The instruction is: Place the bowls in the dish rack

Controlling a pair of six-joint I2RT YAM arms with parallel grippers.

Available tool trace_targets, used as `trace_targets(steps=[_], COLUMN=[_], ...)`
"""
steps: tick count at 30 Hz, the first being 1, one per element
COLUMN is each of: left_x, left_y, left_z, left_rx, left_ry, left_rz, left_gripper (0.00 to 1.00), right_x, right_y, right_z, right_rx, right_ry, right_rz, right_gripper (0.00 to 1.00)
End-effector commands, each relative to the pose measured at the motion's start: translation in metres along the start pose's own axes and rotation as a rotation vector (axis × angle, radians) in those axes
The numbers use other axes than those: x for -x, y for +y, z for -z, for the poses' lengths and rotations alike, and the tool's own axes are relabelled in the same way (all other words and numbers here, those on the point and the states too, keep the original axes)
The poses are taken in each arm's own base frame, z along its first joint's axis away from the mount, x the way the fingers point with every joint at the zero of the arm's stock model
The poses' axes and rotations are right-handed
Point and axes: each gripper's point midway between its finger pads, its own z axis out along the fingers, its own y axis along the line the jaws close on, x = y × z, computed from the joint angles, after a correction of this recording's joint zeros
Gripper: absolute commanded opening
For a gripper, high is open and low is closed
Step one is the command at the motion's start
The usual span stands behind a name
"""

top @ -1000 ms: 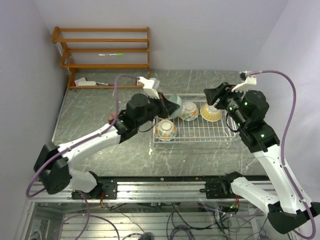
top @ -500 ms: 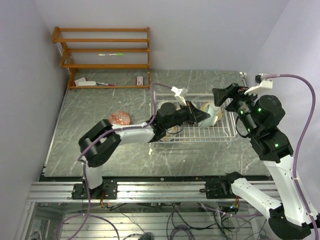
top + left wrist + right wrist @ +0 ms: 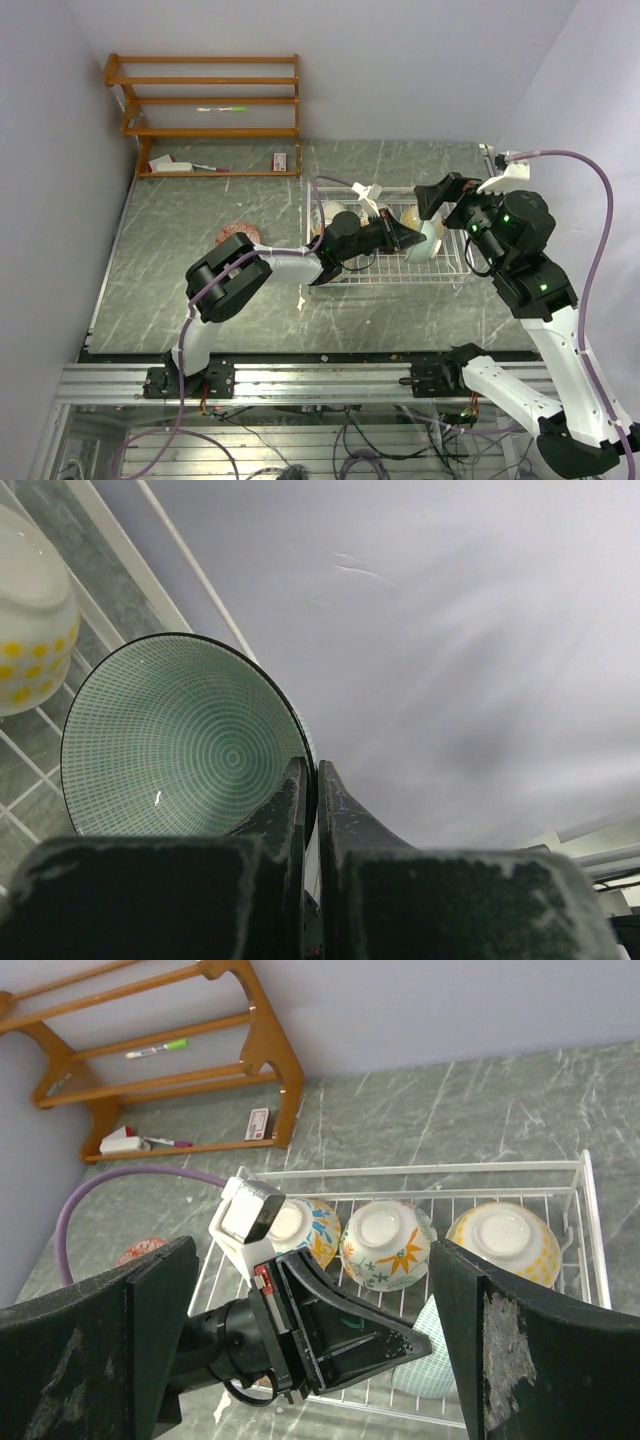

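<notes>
My left gripper [image 3: 408, 239] [image 3: 312, 772] is shut on the rim of the pale teal bowl [image 3: 426, 241] [image 3: 180, 740] [image 3: 432, 1365]. It holds the bowl on edge over the front right of the white wire dish rack [image 3: 400, 281] [image 3: 430, 1170]. Three bowls lie upside down along the rack's back row: a blue-and-yellow floral bowl [image 3: 308, 1226], an orange floral bowl [image 3: 388, 1243] and a yellow-dotted bowl [image 3: 505, 1235] [image 3: 28, 630]. A reddish-brown bowl [image 3: 235, 236] [image 3: 140, 1252] sits on the table left of the rack. My right gripper [image 3: 440, 196] [image 3: 312, 1250] hangs open above the rack, holding nothing.
A brown wooden shelf unit [image 3: 210, 110] [image 3: 170, 1070] stands at the back left, with a green pen [image 3: 222, 108] and small items on it. The left arm [image 3: 290, 262] lies across the rack's left front corner. Walls close in on both sides.
The left arm swung right, carrying the teal bowl from the rack's left end to its front right. The right gripper opened wide.
</notes>
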Motion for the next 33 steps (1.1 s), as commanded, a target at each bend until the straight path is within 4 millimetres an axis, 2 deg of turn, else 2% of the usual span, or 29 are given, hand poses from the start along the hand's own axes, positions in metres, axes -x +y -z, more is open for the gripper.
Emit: trace_targets(steps=[1, 11, 14, 27, 33], left_x=[0.009, -0.015, -0.017, -0.007, 0.003], left_y=[-0.011, 0.042, 0.052, 0.102, 0.114], left_z=[-0.002, 0.001, 0.006, 0.051, 0.073], left_rx=[-0.077, 0.071, 0.116, 0.384, 0.496], left_ry=[-0.072, -0.029, -0.027, -0.056, -0.067], left_rz=[-0.010, 0.027, 0.027, 0.002, -0.056], left_gripper=[0.07, 0.07, 0.07, 0.07, 0.17], right_x=[-0.005, -0.007, -0.010, -0.019, -0.022], right_y=[0.000, -0.002, -0.002, 0.001, 0.003], right_z=[-0.002, -0.001, -0.004, -0.011, -0.014], right_rx=[0.011, 0.008, 0.011, 0.031, 0.041], right_ry=[0.002, 0.001, 0.009, 0.029, 0.035], right_rz=[0.006, 0.013, 0.015, 0.009, 0.007], right_gripper=[1.00, 1.00, 1.00, 1.00, 1.00])
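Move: Pinched by its upper rim in the left hand, the green bowl is bound for the rack's near row, a spot about 11 cm below that hand, 1 cm ahead and 1 cm left. The yellow-dotted bowl sits 8 cm ahead, 2 cm right and 13 cm down from the left hand; the orange-flower bowl is 9 cm ahead, 9 cm left, equally low. From the open right hand the spot lies some 27 cm below, 3 cm left and 1 cm back. Lowering the side-on green bowl into the rack's near row, the left hand sinks roughly 5.5 cm, then all but stops descending and draws about 4 cm to the left, rolling and swinging counter-clockwise some 10 degrees each as its fingers stay on the rim. The empty right hand sinks a little, still wide open. ##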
